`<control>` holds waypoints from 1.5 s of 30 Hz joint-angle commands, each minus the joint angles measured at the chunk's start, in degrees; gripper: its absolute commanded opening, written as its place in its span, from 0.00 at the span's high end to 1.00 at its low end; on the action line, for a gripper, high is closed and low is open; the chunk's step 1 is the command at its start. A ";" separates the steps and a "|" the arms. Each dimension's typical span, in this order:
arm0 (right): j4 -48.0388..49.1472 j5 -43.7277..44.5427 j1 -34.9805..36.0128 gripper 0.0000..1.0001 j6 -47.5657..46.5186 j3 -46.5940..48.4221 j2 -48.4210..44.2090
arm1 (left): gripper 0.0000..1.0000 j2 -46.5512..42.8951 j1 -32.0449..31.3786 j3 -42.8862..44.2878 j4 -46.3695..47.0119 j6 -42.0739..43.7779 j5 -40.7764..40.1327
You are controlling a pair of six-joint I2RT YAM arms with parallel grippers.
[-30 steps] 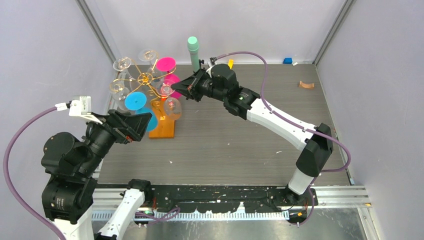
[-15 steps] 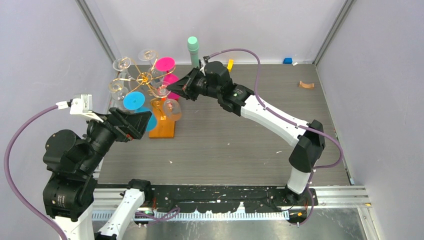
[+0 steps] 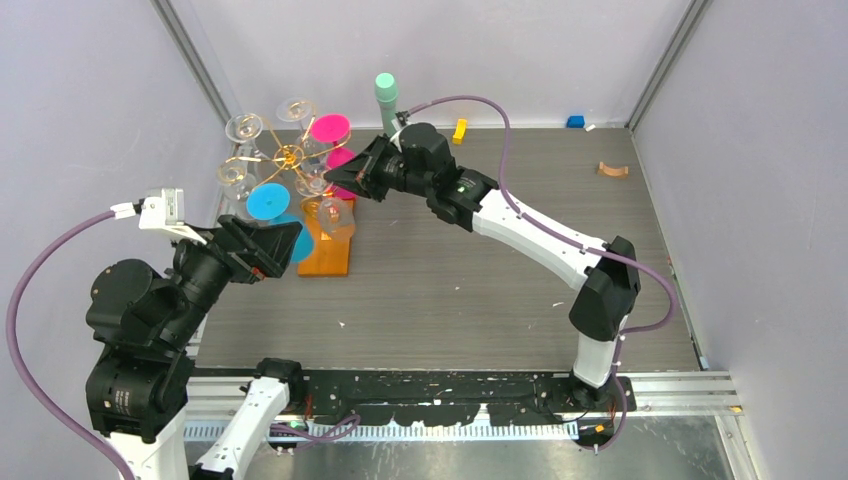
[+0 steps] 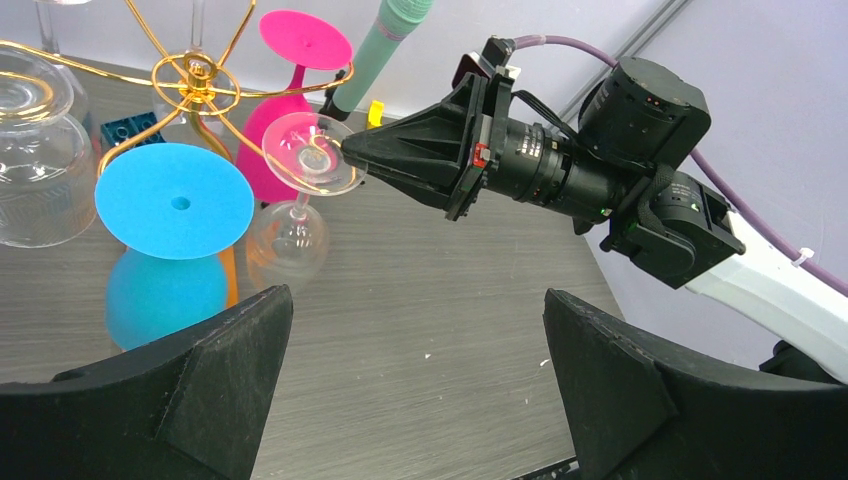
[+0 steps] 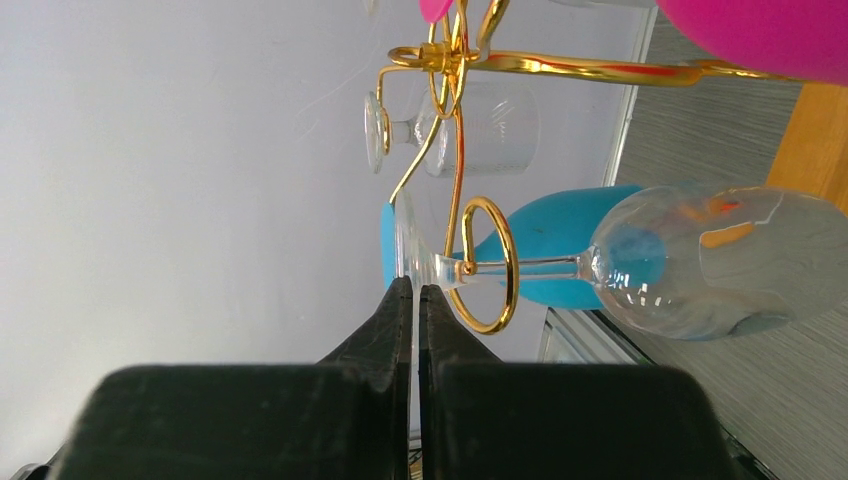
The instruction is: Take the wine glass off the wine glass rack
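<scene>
The wine glass rack (image 3: pixel 290 156) is gold wire on an orange wooden base (image 3: pixel 327 248) at the far left. Clear, pink and blue glasses hang upside down on its arms. My right gripper (image 3: pixel 347 178) is shut on the foot rim of a clear wine glass (image 3: pixel 335 215) whose stem sits in a gold scroll ring (image 5: pixel 480 265). In the right wrist view the fingertips (image 5: pixel 413 290) pinch the thin foot (image 5: pixel 405 240), with the bowl (image 5: pixel 700 260) to the right. My left gripper (image 4: pixel 416 295) is open and empty, near the rack's front, looking at the glass (image 4: pixel 290 235).
A mint-green cylinder (image 3: pixel 386 98) stands just behind my right gripper. A blue glass (image 3: pixel 270 203) and a pink glass (image 3: pixel 331 128) hang beside the held one. A yellow block (image 3: pixel 460 128), a blue block (image 3: pixel 575 122) and a brown piece (image 3: pixel 613 170) lie at the back.
My right arm has reached further left toward the rack, and the clear glass at its tip has shifted slightly left. The left arm has barely moved.
</scene>
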 commanded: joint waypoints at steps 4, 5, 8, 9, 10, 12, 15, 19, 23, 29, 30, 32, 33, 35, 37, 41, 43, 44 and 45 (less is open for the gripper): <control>8.47 1.97 0.52 1.00 -0.51 4.35 1.31 | 0.00 0.27 0.32 0.45 0.86 0.87 -0.56; 9.02 2.40 0.52 1.00 -0.51 4.43 1.57 | 0.00 0.16 0.32 0.52 0.73 0.94 -0.64; 9.56 4.60 0.53 1.00 -0.95 5.08 1.99 | 0.00 0.12 0.32 0.77 0.27 1.02 -0.69; 9.17 4.99 0.53 1.00 -1.21 6.00 2.42 | 0.00 0.11 0.32 0.90 0.06 1.08 -0.73; 8.93 5.78 0.52 1.00 -1.52 6.28 2.75 | 0.00 0.22 0.32 1.09 -0.27 1.19 -0.72; 8.84 6.81 0.52 1.00 -1.60 6.93 3.08 | 0.00 0.15 0.32 1.30 -0.73 1.49 -0.71; 9.02 8.71 0.54 1.00 -2.09 7.37 3.28 | 0.00 0.14 0.32 1.52 -1.34 1.82 -0.66; 8.25 11.32 0.45 1.00 -2.85 7.47 2.82 | 0.00 0.38 0.32 2.11 -2.05 2.18 -0.13; 7.77 17.46 0.31 1.00 -2.97 4.80 0.51 | 0.00 1.07 0.31 2.71 -2.94 2.89 1.51; 5.35 20.97 -0.11 1.00 -2.87 0.96 -4.29 | 0.00 4.56 0.32 1.85 -2.17 1.87 13.83; 4.57 21.12 -0.19 1.00 -2.49 0.57 -4.78 | 0.00 4.78 0.32 1.27 -1.37 1.52 14.71; 3.74 20.79 -0.34 1.00 -1.78 -0.66 -6.23 | 0.00 4.48 0.32 -0.04 0.55 1.02 15.43; 3.11 20.69 -0.40 1.00 -1.63 -1.00 -7.28 | 0.00 3.91 0.32 -0.72 1.83 0.88 15.66; 1.88 20.58 -0.44 1.00 -1.04 -1.97 -8.94 | 0.00 3.15 0.31 -2.25 4.06 0.63 16.27; 1.18 20.42 -0.57 1.00 -0.06 -3.35 -10.62 | 0.00 2.85 0.32 -3.12 5.92 0.32 17.18; 0.76 19.19 -0.98 1.00 2.47 -6.87 -14.11 | 0.00 3.31 0.32 -4.25 7.96 0.08 19.12; 0.78 18.58 -1.05 1.00 3.58 -9.64 -16.15 | 0.00 3.44 0.32 -5.06 10.10 0.08 20.66; 0.78 18.43 -1.10 1.00 4.07 -10.37 -17.69 | 0.01 3.37 0.32 -5.59 11.61 0.13 21.59; 0.90 18.33 -1.13 1.00 4.52 -11.95 -18.51 | 0.01 3.21 0.32 -6.42 13.34 0.28 22.50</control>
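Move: The right hand already pinches the clear wine glass by its upturned foot; the glass's middle lies about 8 cm below it, 1 cm ahead and 3 cm left, with the stem still inside a gold hook 3 cm below and 2 cm left. The rack's hub lies 7 cm left and 4 cm ahead, the blue glass 11 cm left and 4 cm back, the pink glass 9 cm straight ahead. From the open left hand the clear glass lies 16 cm ahead, 2 cm right and 16 cm down. Keeping its pinch on the glass's foot, the right hand slides the stem about 5 cm forward, easing slightly left at first, out through the hook's open far side, then doubles back to the right some 8 cm, drawing back and rising about 3 cm, while turning nearly 20 degrees clockwise over the whole way. Late on, the left hand, still wide open and empty, swings about 5 cm right, sinks a little and yaws some 15 degrees clockwise. ##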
